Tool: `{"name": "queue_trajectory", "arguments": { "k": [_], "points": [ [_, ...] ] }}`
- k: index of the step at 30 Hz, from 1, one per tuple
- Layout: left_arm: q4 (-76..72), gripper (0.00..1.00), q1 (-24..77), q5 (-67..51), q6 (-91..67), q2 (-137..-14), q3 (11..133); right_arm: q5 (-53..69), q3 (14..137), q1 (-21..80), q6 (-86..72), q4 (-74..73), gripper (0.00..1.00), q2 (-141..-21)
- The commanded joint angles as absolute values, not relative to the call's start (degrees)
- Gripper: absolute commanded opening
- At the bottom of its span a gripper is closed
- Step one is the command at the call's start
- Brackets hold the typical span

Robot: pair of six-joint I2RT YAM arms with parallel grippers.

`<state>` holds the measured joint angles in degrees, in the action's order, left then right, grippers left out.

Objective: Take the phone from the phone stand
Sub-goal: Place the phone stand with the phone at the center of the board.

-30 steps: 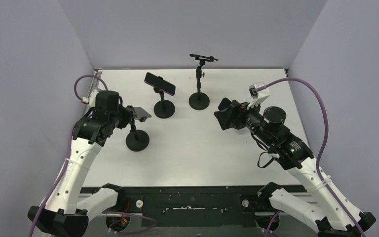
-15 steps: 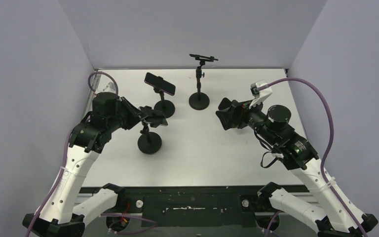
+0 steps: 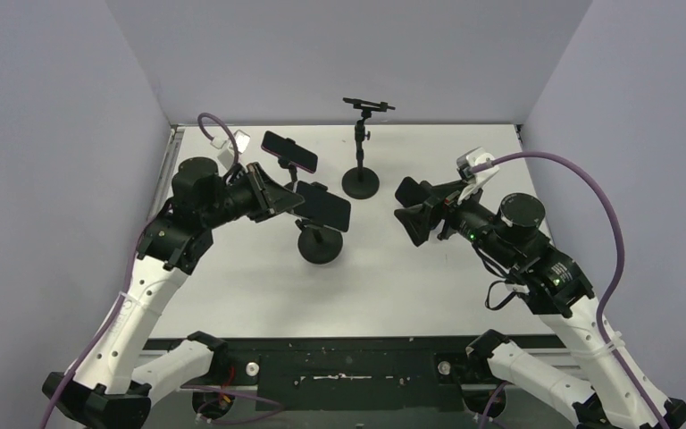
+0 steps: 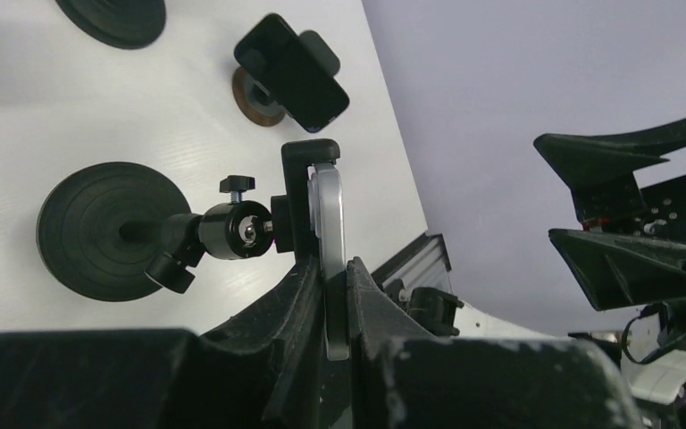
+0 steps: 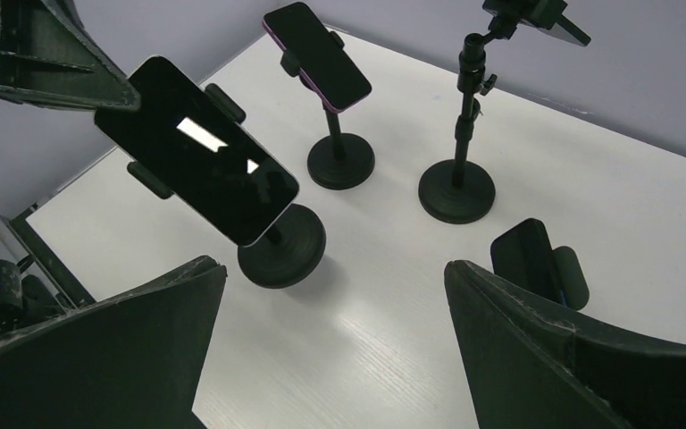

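Observation:
A black phone sits clamped in a short black phone stand near the table's middle. My left gripper is shut on the phone's left end. In the left wrist view the phone's silver edge runs between the closed fingers, with the stand's clamp and ball joint and round base beyond. My right gripper is open, facing the phone from the right, a gap apart. Through its wide-spread jaws the right wrist view shows the phone and the stand's base.
A second phone on a stand stands behind the held one. A tall stand with a phone on top is at the back centre. Another clamped phone shows beside my right finger. Side walls enclose the table.
My left arm has swung right, bringing the phone and its stand from the left side to the table's middle. The right gripper shifted slightly and stays open.

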<state>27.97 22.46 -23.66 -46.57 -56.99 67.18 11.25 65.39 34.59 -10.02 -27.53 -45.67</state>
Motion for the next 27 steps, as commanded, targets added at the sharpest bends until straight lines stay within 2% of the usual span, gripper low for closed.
{"name": "queue_trajectory", "arguments": {
  "k": [1, 7, 27],
  "points": [
    [12.34, 0.0, 22.68, -34.74, -45.98, -58.04, 67.97, 14.12, 67.76, 34.98, -7.75, -28.93, 1.0, -44.27],
    [12.67, 0.0, 22.83, -40.39, -43.83, -60.73, 67.82, 15.32, 67.05, 34.97, -7.12, -30.08, 1.0, -43.78],
    [18.14, 0.0, 23.73, -37.94, -36.35, -64.11, 62.07, 15.91, 63.69, 34.98, -8.17, -28.21, 1.0, -44.26]
  ]
}}
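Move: The left hand holds the phone, with the phone stand hanging from it. The clear spot on the board's middle part where the stand is headed lies about 4 cm right of this hand, 2 cm back and 24 cm below. The rear phone on its stand is some 17 cm ahead, 4 cm left and 9 cm lower; the tall stand is 22 cm ahead, 12 cm right. From the right hand, the spot is roughly 18 cm left, 4 cm ahead and 25 cm below. Still pinching the edge of the phone, the left hand lowers phone and stand together towards the board. It first swings about 3 cm right while sinking and turning some 15 degrees clockwise, then goes nearly straight down, about 8 cm lower in all, tipping slightly; the fingers keep their grip. ##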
